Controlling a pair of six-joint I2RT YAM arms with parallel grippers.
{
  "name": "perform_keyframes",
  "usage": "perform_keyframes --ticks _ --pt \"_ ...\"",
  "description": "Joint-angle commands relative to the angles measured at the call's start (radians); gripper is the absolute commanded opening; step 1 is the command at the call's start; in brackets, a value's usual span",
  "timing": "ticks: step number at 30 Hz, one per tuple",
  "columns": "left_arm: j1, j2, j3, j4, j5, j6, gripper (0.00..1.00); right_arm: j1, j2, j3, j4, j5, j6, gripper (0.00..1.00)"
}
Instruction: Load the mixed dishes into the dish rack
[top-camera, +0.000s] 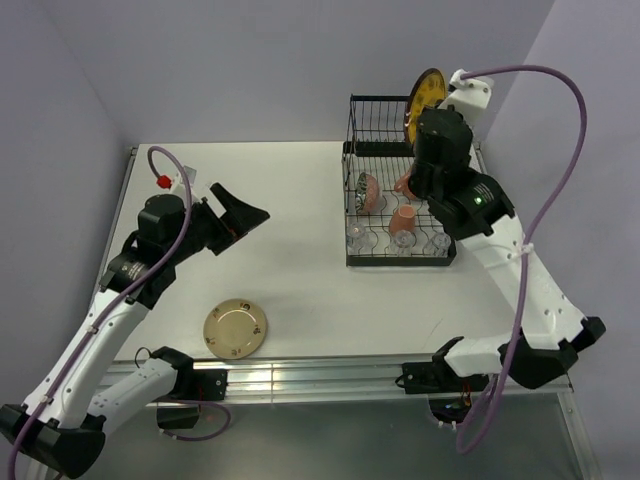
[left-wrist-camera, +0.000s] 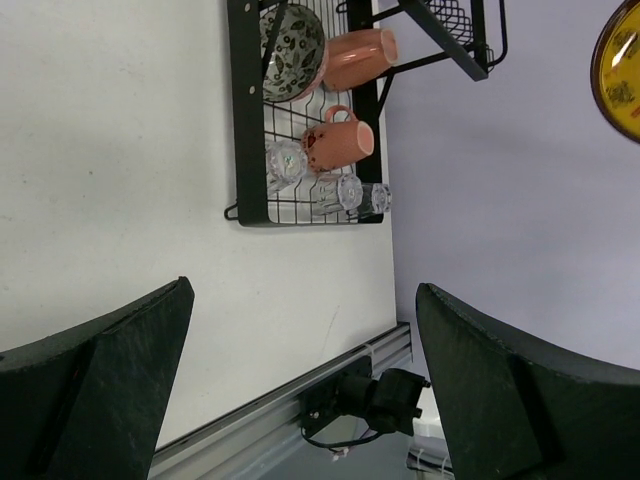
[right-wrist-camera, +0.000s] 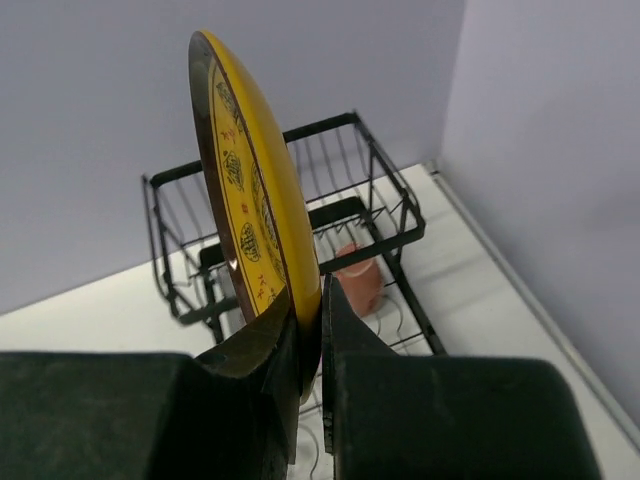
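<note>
My right gripper (top-camera: 427, 120) (right-wrist-camera: 312, 305) is shut on the lower rim of the yellow patterned plate (top-camera: 425, 98) (right-wrist-camera: 250, 200). It holds the plate upright on edge above the far end of the black wire dish rack (top-camera: 398, 263) (right-wrist-camera: 330, 215). In the rack's low section lie the dark patterned bowl (left-wrist-camera: 290, 40), two orange mugs (top-camera: 403, 222) (left-wrist-camera: 358, 58) and small clear glasses (left-wrist-camera: 285, 160). The tan plate (top-camera: 236, 329) lies flat on the table near the front edge. My left gripper (top-camera: 245, 212) (left-wrist-camera: 305, 340) hangs open above the table's left part, with nothing between its fingers.
The white table (top-camera: 300, 250) ends at a metal rail (top-camera: 320, 378) along the front. Purple-grey walls close the back and the right side, just behind the rack. The right arm's cable (top-camera: 560, 150) loops above the rack's right side.
</note>
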Motion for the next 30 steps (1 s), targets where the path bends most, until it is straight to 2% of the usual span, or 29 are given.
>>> perform_keyframes --ticks 1,8,16,23,30 --pt "0.0 0.011 -0.004 0.076 0.033 0.034 0.99 -0.013 0.067 0.05 0.108 0.181 -0.072 0.0" --pt "0.0 0.055 -0.03 0.113 0.06 0.057 0.99 -0.105 0.172 0.079 0.158 0.107 -0.135 0.0" --pt "0.001 0.093 -0.08 0.174 0.092 0.06 0.99 -0.237 0.201 0.038 0.234 -0.009 -0.184 0.0" --pt "0.0 0.123 -0.096 0.202 0.115 0.063 0.98 -0.298 0.249 0.01 0.288 -0.081 -0.233 0.0" --pt "0.0 0.139 -0.106 0.211 0.118 0.068 0.98 -0.313 0.304 0.006 0.363 -0.068 -0.27 0.0"
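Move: The right hand holds the yellow plate on edge. The right part of the rack's upper basket lies about 21 cm ahead of that hand, 8 cm to its right and some 24 cm below. In the lower tier, about 42 cm below the hand, the rear mug is 17 cm ahead and 6 cm right, the bowl 13 cm ahead and 6 cm left. From the empty left hand the basket part is about 31 cm ahead, 40 cm right and 9 cm lower. Still pinching the yellow plate by its edge, the right hand carries it some 11 cm forward towards the right part of the upper basket, shifting about 7 cm right midway and sinking 6 cm in two stages, while turning about 10 degrees clockwise and rolling its left side down about as much. The left hand, open and empty, sinks about 5 cm, easing right and forward. ##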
